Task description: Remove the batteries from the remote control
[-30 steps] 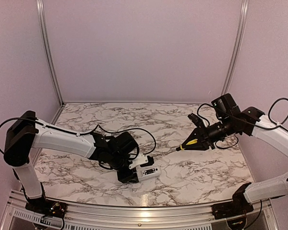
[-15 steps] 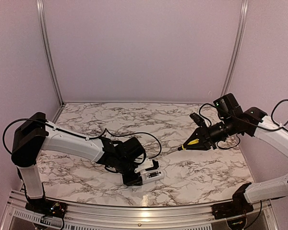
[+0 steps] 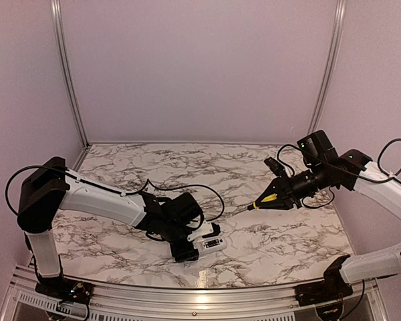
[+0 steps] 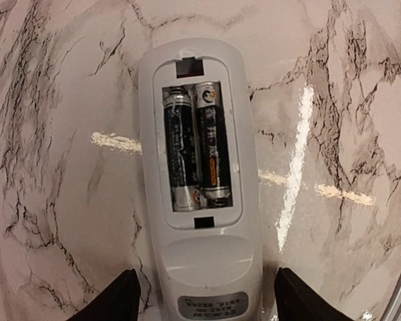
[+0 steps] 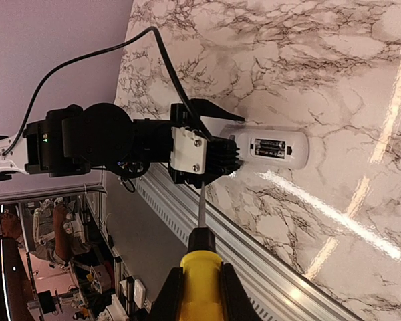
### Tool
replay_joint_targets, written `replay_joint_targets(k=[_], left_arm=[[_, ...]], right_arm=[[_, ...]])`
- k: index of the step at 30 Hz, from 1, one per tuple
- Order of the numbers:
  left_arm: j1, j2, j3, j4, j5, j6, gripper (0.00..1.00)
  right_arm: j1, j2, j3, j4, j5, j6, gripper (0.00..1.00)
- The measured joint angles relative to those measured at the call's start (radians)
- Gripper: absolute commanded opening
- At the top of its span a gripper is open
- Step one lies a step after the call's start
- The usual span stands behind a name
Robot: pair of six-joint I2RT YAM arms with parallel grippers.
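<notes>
The white remote control (image 4: 202, 257) lies flat on the marble table with its compartment face up and uncovered. Two dark batteries (image 4: 197, 144) sit side by side in the recess. My left gripper (image 4: 210, 304) is open; its black fingertips (image 4: 123, 301) stand on either side of the remote's near end with a small gap on each side. From above, the remote (image 3: 212, 245) pokes out of the left gripper (image 3: 199, 245) near the table's front edge. My right gripper (image 3: 278, 190) hovers at the right, shut on a yellow-handled screwdriver (image 5: 200, 271) whose tip points toward the left arm.
The aluminium rail (image 3: 200, 294) borders the table's near edge just below the remote. Pink walls close off the back and sides. The left arm's black cable (image 3: 187, 184) loops above its wrist.
The left arm lowered the remote a little, then its jaws spread apart from the remote. The right arm with the screwdriver barely moved.
</notes>
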Motion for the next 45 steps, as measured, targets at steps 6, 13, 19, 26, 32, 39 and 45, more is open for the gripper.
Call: replay_joint_targets(k=[6,13,19,26,32,39,45], left_arm=[[0.0,-0.01,-0.003,0.017,0.001,-0.008,0.99],[-0.004,-0.196,-0.084,0.114,-0.053,-0.025,0.99],[-0.004,-0.375,-0.203,0.288,-0.217,-0.044,0.99],[-0.004,-0.562,-0.327,0.517,-0.418,-0.08,0.99],[0.0,-0.602,-0.251,0.541,-0.482,-0.099,0.99],[0.005,-0.613,-0.195,0.503,-0.452,-0.076,0.99],[0.021,-0.639,-0.255,0.416,-0.31,-0.079,0.98]], right_arm=[[0.0,0.0,0.0,0.0,0.006,0.0,0.0],[0.0,0.0,0.0,0.0,0.018,0.0,0.0],[0.0,0.0,0.002,-0.001,0.022,0.0,0.0],[0.0,0.009,0.02,-0.001,0.023,0.0,0.0],[0.0,0.033,0.029,0.0,0.023,-0.002,0.0],[0.0,0.059,0.046,0.0,0.029,-0.013,0.0],[0.0,0.091,0.061,-0.005,0.055,-0.024,0.0]])
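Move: Between the left fingers, already parted, lies the label end of the remote control; the remote's middle is about 5 cm to that hand's right, 1 cm ahead and 1 cm below. The batteries in its open bay lie some 8 cm to the hand's right and 2 cm ahead, also about 1 cm lower. From the right hand, which holds the screwdriver, the remote is roughly 15 cm to the left, level in reach, and 22 cm below. Opening its fingers the rest of the way, the left hand lifts clear of the remote's label end and rises steeply by almost 30 cm, reaching forward some 7 cm and easing left, then settles about 5 cm lower and slightly back. Its wrist turns so the fingers swing from pointing mostly down to pointing out to the right and forward. The right hand keeps hold of the screwdriver and drifts about 2 cm forward. ##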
